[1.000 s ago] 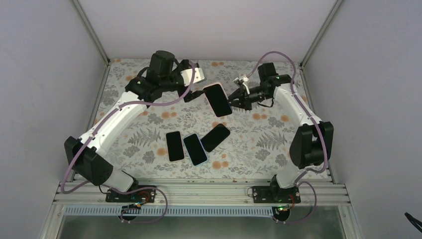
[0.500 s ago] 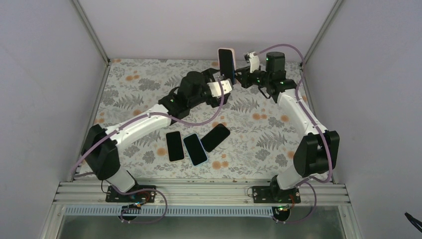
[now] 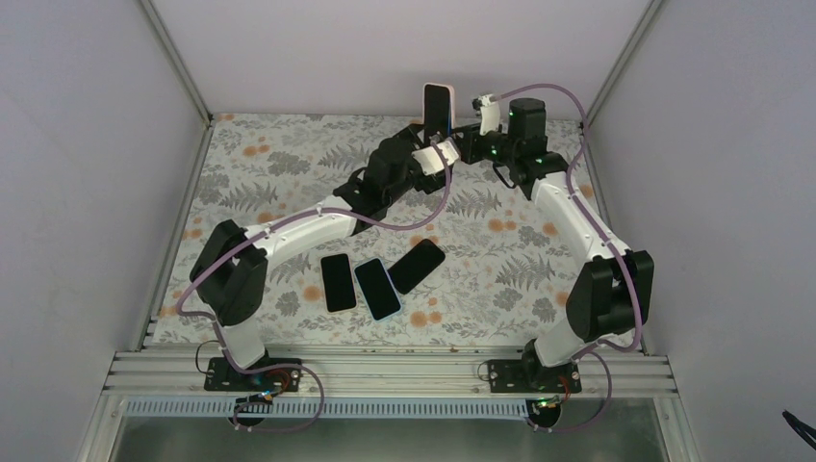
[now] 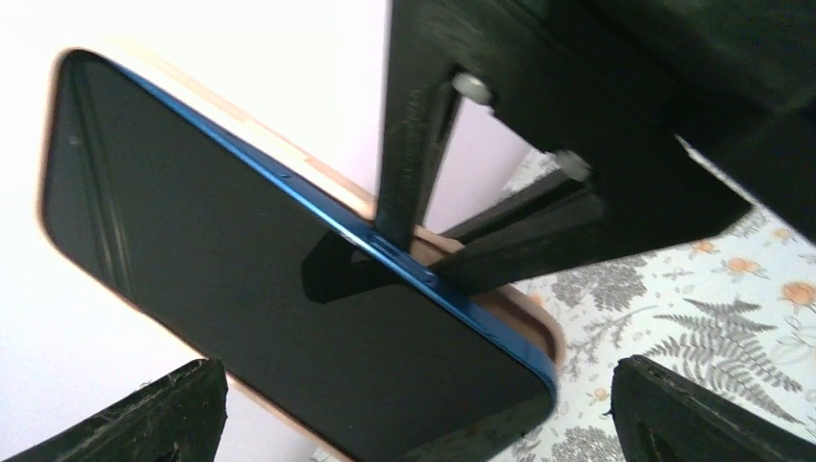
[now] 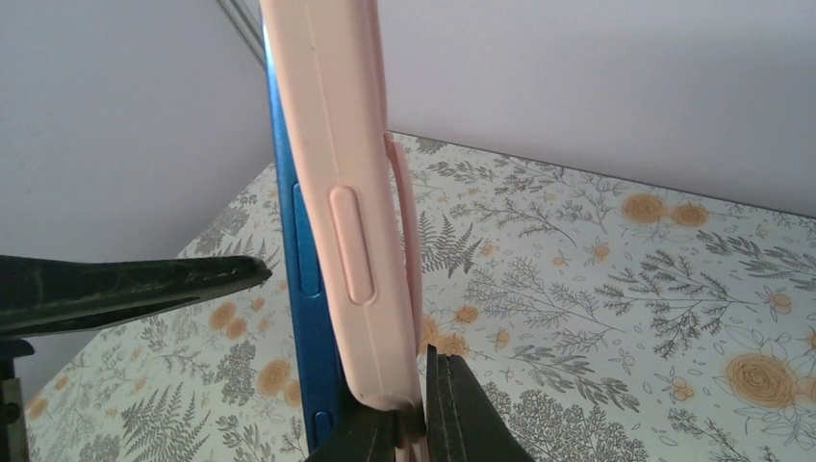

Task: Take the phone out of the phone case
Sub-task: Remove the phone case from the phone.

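A blue-edged phone (image 4: 289, 318) with a dark screen stands upright in the air near the back wall (image 3: 438, 108), in a pale pink phone case (image 5: 342, 192). In the right wrist view the phone's blue side (image 5: 293, 241) shows beside the case's long edge, partly out of it. My right gripper (image 5: 423, 419) is shut on the case's long side and holds it up (image 3: 464, 144). My left gripper (image 4: 423, 423) is open, its fingertips (image 4: 183, 414) set wide on either side of the phone's lower end without touching it (image 3: 433, 159).
Three dark phones (image 3: 337, 282), (image 3: 377, 288), (image 3: 417, 266) lie on the flowered table mat (image 3: 539, 260) in the middle. The back wall stands just behind the held phone. The left arm stretches diagonally over the mat's middle.
The right gripper has lifted the cased phone from a tilted pose over the mat to upright at the back. The left arm has swung right and reached up to the phone.
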Tool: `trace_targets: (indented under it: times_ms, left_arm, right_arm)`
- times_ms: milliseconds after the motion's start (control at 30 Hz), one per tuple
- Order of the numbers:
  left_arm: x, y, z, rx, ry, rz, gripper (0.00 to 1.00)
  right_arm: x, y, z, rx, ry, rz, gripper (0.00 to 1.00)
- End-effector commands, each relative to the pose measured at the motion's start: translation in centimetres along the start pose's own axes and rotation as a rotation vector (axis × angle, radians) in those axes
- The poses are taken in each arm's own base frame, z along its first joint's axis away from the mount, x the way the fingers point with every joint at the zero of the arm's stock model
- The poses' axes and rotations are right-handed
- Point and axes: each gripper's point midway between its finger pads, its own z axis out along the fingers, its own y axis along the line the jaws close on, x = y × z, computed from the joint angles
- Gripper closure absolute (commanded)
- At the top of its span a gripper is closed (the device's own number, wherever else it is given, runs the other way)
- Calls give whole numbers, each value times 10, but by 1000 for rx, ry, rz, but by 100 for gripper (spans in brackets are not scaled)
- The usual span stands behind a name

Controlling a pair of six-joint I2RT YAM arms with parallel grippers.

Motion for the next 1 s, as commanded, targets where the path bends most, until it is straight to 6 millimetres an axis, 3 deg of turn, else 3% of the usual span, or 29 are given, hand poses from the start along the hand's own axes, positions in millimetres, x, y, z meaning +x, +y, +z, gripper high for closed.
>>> trace_targets:
  times_ms: [0,267,400,567,733,867,967]
  left_arm:
    - [-20,25,3,-118,-60,-46,2]
    - [-10,44,4,-271,-46,-10,7]
    - [-5,52,2,-375,-33,40,14]
    - [2,72,-17,-619,-29,132,34]
    - [1,99,-40,-827,-60,209,39]
    - [14,114,-29,-818,-32,155,38]
    - [17,115,-23,-809,-31,159,39]
  right_arm:
    - [-39,17,-13,-17,-120,-58,97]
    - [-36,21,-13,-35,-116,-54,97]
    - [-35,27,-13,-67,-104,-26,97]
    - [-30,32,-11,-95,-81,6,97]
    - [-17,40,-7,-132,-47,16,97]
    - [-3,59,-1,-203,-6,8,97]
    - [8,80,4,-256,26,-29,97]
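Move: The phone, still in its case and held upright, has its middle about 4 cm ahead of the left gripper's open fingers, straight in line sideways and some 5 cm higher; the case surrounds it at the same place. The right gripper's tips, dug in at the case's side edge, are about 2 cm ahead, 2 cm right and 3 cm above. From the right gripper the phone's middle lies 2 cm ahead, 3 cm left and 4 cm up. Bring the left gripper's open fingers some 2 cm forward and up at the phone's lower end, then close them to about two thirds open to take hold of the phone, while tipping the fingers up some 30 degrees, turning counter-clockwise and drifting left. Keep the right gripper shut at the case edge and let it rise about 2 cm, easing slightly left. ##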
